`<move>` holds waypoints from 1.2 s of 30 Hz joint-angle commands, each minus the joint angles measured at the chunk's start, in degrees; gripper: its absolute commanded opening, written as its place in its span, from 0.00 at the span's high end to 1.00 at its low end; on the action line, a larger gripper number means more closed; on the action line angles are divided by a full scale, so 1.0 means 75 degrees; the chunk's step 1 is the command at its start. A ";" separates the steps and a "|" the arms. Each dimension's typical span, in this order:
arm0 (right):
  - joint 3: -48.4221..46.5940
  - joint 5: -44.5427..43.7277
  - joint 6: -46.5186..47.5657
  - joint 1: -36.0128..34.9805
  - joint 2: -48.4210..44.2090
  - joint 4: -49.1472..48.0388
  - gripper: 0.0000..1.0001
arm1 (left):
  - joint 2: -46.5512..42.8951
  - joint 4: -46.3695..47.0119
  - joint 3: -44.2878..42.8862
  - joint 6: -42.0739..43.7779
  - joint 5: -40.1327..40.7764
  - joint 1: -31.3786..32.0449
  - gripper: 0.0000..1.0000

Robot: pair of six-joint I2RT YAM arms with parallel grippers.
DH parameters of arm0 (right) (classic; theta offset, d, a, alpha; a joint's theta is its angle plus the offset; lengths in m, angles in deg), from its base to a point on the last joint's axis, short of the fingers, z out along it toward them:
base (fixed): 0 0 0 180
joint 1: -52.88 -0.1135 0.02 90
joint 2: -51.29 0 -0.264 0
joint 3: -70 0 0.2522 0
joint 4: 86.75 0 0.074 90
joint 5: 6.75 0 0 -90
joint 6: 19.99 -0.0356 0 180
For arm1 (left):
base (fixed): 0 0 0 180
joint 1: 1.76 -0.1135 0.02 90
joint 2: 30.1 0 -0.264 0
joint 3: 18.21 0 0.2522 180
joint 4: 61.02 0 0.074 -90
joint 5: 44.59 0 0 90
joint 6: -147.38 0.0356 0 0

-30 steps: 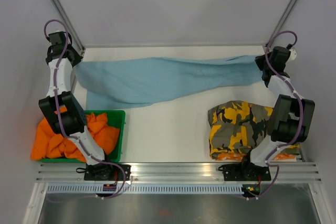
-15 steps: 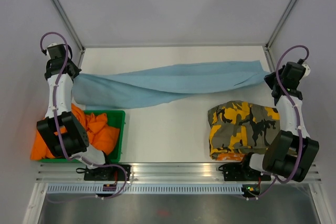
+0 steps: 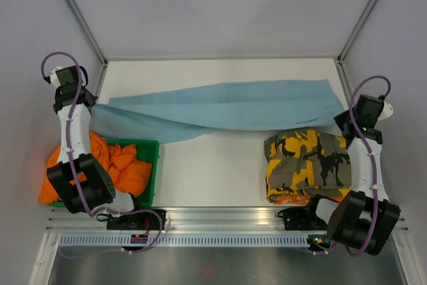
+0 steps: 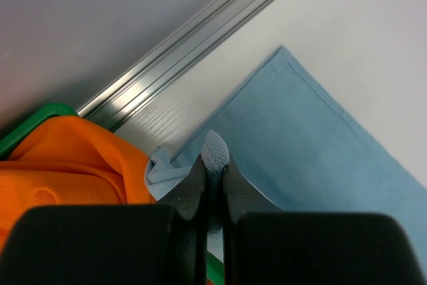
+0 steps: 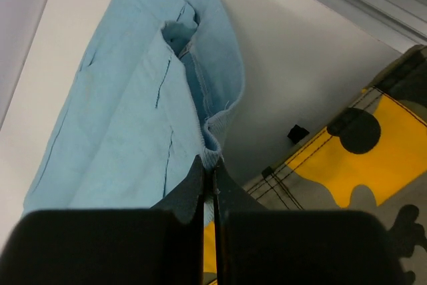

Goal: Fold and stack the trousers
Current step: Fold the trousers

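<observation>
The light-blue trousers [image 3: 220, 108] stretch across the back of the table from left to right. My left gripper [image 3: 89, 108] is shut on their left end, and a fold of blue cloth [image 4: 215, 149] shows between its jaws [image 4: 213, 165]. At the right end my right gripper [image 3: 341, 119] is shut on the hem [image 5: 212, 145], pinched at the fingertips [image 5: 208, 168]. Folded camouflage trousers [image 3: 307, 159] lie at the front right, with an orange edge under them. Orange trousers [image 3: 100, 168] sit crumpled in the green bin [image 3: 155, 165].
Metal frame posts [image 3: 77, 15] run along both side walls, and a rail [image 3: 227, 217] crosses the front edge. The green bin stands at the front left. White tabletop [image 3: 213, 165] lies between the bin and the camouflage pile.
Both grippers have drawn the light-blue trousers toward the front of the table and pulled them out longer. The cloth lies lower and flatter than a second ago.
</observation>
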 commanded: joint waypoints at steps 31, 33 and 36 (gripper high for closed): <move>-0.1658 -0.0880 0.0372 0.0049 -0.0786 -0.0445 1.00 | 0.0289 -0.0416 -0.2412 0.0201 -0.0474 -0.0422 0.98; -0.1600 -0.0706 0.0407 0.0049 -0.0645 -0.0093 1.00 | 0.0265 -0.0440 -0.2296 0.0237 -0.0427 -0.0433 0.98; -0.1389 -0.0634 0.0291 0.0049 -0.0340 0.0212 1.00 | 0.0172 -0.0428 -0.1992 0.0155 -0.0334 -0.0422 0.98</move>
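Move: The trousers hang by their two ends. From the left hand their middle lies about 43 cm to the right, 8 cm ahead and 19 cm below; the orange cloth is some 16 cm back, 2 cm to the right and 17 cm below. From the right hand that middle is roughly 42 cm left, 14 cm ahead, 14 cm below; the camouflage cloth lies 12 cm back, 4 cm left and 12 cm below. Upward go both hands, each still pinching its end of the trousers: the left climbs steadily about 7 cm, easing a little forward. The right rises faster, to some 14 cm, swinging forward and back again on the way, then begins to sink; its fingers tip up by about 20 degrees and partly return. ##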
